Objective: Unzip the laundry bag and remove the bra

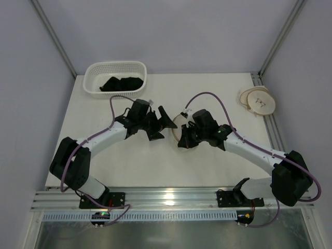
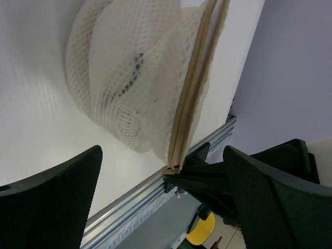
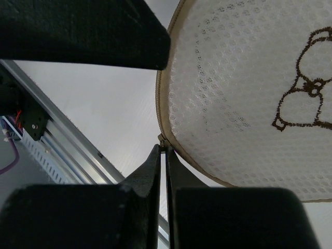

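The laundry bag (image 1: 177,129), a round cream mesh pouch with a tan zip rim, lies mid-table between both grippers. My left gripper (image 1: 162,125) stands wide open just left of it, holding nothing. In the left wrist view the bag (image 2: 124,78) and its zip trim (image 2: 192,98) lie beyond the spread fingers (image 2: 52,197). My right gripper (image 3: 166,150) is shut on the zip pull (image 3: 164,141) at the rim of the bag (image 3: 244,88), which bears a brown stitched figure. The bra is hidden; only a faint dark dotted line shows through the mesh.
A white lattice basket (image 1: 93,70) holding black cloth (image 1: 122,83) stands at the back left. A second round cream pouch (image 1: 258,100) lies at the table's back right edge. An aluminium rail (image 1: 171,197) runs along the near edge.
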Available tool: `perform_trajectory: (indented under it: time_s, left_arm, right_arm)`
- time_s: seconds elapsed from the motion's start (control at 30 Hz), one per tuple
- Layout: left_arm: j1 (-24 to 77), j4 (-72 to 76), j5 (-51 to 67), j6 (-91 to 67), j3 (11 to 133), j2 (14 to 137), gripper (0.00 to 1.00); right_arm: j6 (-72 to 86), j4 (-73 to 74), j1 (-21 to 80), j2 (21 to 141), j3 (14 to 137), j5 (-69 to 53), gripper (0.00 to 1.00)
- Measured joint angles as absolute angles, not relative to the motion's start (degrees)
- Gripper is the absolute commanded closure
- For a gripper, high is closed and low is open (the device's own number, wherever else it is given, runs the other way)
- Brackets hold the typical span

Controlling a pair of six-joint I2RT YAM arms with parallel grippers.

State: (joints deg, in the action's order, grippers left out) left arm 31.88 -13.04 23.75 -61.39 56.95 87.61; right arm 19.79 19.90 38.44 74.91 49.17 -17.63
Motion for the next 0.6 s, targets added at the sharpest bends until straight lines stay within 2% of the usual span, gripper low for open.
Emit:
perform_trajectory:
  time_s: [0.13, 0.2, 0.23, 0.27, 0.33, 0.37, 0.43, 0.47, 0.6]
  left_arm:
    - [34.28, -9.52, 22.61, -64.03, 56.97, 88.82, 0.01]
    - [35.48, -8.19, 22.06, -64.95, 56.99, 90.04, 0.1]
    - [36.01, -7.68, 21.87, -65.47, 57.06, 90.74, 0.15]
    - [36.42, -7.2, 21.78, -65.73, 57.14, 91.46, 0.29]
    - [36.97, -6.48, 21.54, -66.06, 57.23, 92.62, 0.47]
    - [37.15, -6.26, 21.41, -66.19, 57.25, 93.01, 0.68]
    - [37.21, -6.24, 20.75, -66.17, 57.23, 93.17, 0.87]
    - [37.21, -6.02, 20.58, -66.0, 57.23, 93.17, 1.0]
    - [37.28, -5.82, 20.03, -65.65, 57.23, 93.14, 1.0]
  right_arm:
    - [19.33, 19.66, 38.52, 74.94, 49.17, -18.9, 0.96]
    - [19.16, 19.66, 38.52, 74.94, 49.17, -19.2, 0.96]
    - [19.14, 19.66, 38.57, 74.94, 49.17, -19.27, 0.96]
    - [19.09, 19.68, 38.61, 74.94, 49.17, -19.29, 0.96]
    - [18.96, 19.68, 38.68, 74.94, 49.17, -19.29, 0.96]
    - [18.9, 19.73, 38.68, 74.91, 49.17, -19.27, 0.96]
    - [18.74, 19.75, 38.68, 74.83, 49.17, -19.22, 0.96]
    - [18.72, 19.75, 38.68, 74.74, 49.17, -19.18, 0.96]
    - [18.52, 19.75, 38.7, 74.26, 49.01, -18.87, 0.96]
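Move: To the left hand's right, about 4 cm off, level with it front to back and some 2 cm lower, is the stretch of the laundry bag's zip edge between its open fingers. The bag's middle lies about 7 cm to the right, 1 cm ahead and 5 cm below; the zip pull sits roughly 6 cm back, 4 cm to the right and 3 cm down. From the right hand, already pinching that pull, the same stretch is about 6 cm ahead and 1 cm left. Sliding some 4 cm to the right with fingers wide, the left hand brings them over the bag's zip edge, sinking about 2 cm in the later part. The fingers then shut, pinching the zip tape just ahead of the right hand, with hardly any wrist turn. The right hand stays put and keeps its pinch on the zip pull. ##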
